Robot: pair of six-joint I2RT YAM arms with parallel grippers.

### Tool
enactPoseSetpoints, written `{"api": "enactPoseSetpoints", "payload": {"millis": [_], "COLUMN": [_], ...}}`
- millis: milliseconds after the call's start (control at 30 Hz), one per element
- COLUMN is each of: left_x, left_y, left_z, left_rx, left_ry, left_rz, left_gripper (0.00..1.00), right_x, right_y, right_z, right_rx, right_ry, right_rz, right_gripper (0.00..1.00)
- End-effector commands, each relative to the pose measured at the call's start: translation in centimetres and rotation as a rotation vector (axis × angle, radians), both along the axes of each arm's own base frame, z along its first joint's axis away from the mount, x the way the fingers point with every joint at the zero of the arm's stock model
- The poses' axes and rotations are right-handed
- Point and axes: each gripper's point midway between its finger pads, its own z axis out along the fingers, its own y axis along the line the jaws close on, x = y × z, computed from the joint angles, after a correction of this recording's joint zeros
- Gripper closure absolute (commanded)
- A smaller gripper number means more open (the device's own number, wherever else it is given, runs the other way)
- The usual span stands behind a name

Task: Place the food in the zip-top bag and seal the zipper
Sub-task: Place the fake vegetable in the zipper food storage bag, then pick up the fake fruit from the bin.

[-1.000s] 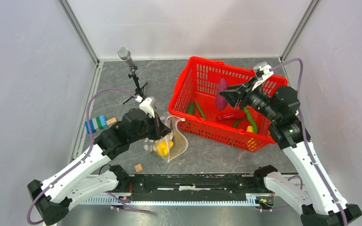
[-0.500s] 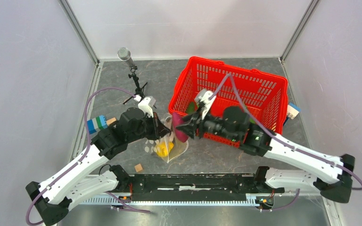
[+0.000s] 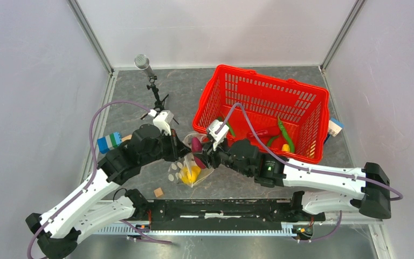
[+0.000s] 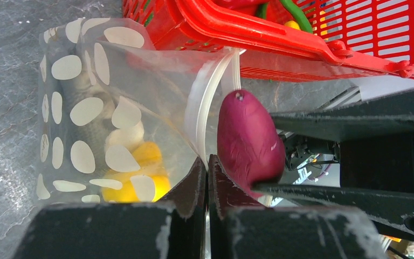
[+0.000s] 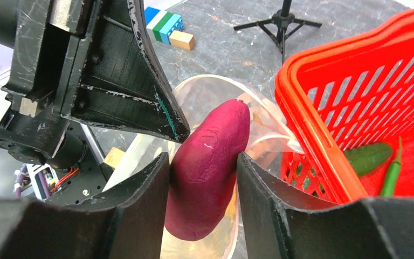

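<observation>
The zip-top bag, clear with white dots, stands on the table with its mouth held up. My left gripper is shut on the white zipper strip at the mouth's edge. A yellow piece lies inside the bag. My right gripper is opening around the magenta aubergine, tip down over the open mouth, right beside the left gripper's fingers. From above, the aubergine sits between both grippers at the bag's top.
The red mesh basket stands just right of the bag, with green pods and a red chilli in it. A microphone tripod is behind. A blue-green block and a wooden cube lie to the left.
My right arm has swung from above the basket down to the bag's mouth, carrying the aubergine. My left gripper has kept its hold on the bag's edge.
</observation>
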Motion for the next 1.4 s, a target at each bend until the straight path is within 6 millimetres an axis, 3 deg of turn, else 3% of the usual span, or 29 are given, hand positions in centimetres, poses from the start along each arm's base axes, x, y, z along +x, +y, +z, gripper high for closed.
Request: {"api": "enactPoseSetpoints", "payload": {"millis": [0,67,233,367,500,633,767,900,1100,1367], "left_x": [0.8,0.9,0.9,0.9,1.1,1.1,1.0,0.8,0.7,0.7], "left_y": [0.4,0.2,-0.1,0.4,0.8,0.5,0.5,0.5,0.4,0.4], "left_z": [3.1,3.3,3.2,3.0,2.6,2.5,2.6,2.5,2.2,2.2], "left_rx": [-0.037,-0.046,-0.045,-0.035,-0.027,-0.03,-0.034,-0.036,-0.034,-0.034], "left_ry": [-0.092,-0.095,-0.09,-0.095,-0.097,-0.092,-0.091,-0.092,-0.085,-0.089], "left_rz": [0.031,0.027,0.019,0.034,0.053,0.046,0.041,0.033,0.027,0.029], "left_gripper": [0.96,0.96,0.96,0.96,0.96,0.96,0.96,0.96,0.96,0.96], "right_x": [-0.1,-1.0,-1.2,-1.2,1.0,6.3,11.5,14.8,16.2,15.6], "right_y": [0.7,1.6,2.1,0.7,-3.0,-8.7,-11.9,-12.8,-12.6,-10.8], "right_z": [2.9,3.2,3.2,6.9,11.6,12.2,9.6,5.4,-2.4,-8.7], "right_rx": [0.07,0.075,0.06,0.108,0.117,-0.013,-0.127,-0.282,-0.503,-0.582], "right_ry": [-0.057,-0.05,-0.034,-0.092,-0.18,-0.168,-0.074,0.038,0.2,0.331], "right_rz": [0.025,0.095,0.112,0.094,-0.069,-0.364,-0.425,-0.351,-0.165,0.112], "right_gripper": [0.43,0.33,0.31,0.31,0.28,0.26,0.26,0.24,0.2,0.2]}}
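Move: The right hand, up at the bag's mouth, already holds the purple vegetable; the middle of the open bag's pocket lies about 4 cm to its left and some 13 cm below. The yellow pepper in the bag is roughly 3 cm left and 20 cm down, neither ahead nor back. The red basket's middle is about 19 cm ahead, 25 cm right, 14 cm lower. The left hand pinches the bag's rim, the bag's middle straight below it by roughly 11 cm. The right fingers open and let go of the purple vegetable at the bag's mouth after edging about 1 cm left. The emptied hand rises some 13 cm while swinging forward and right over the red basket, then sinks about 22 cm into its left part, fingers tipping some 35 degrees downward and opening wider. The left fingers stay shut on the bag's rim, almost still. ##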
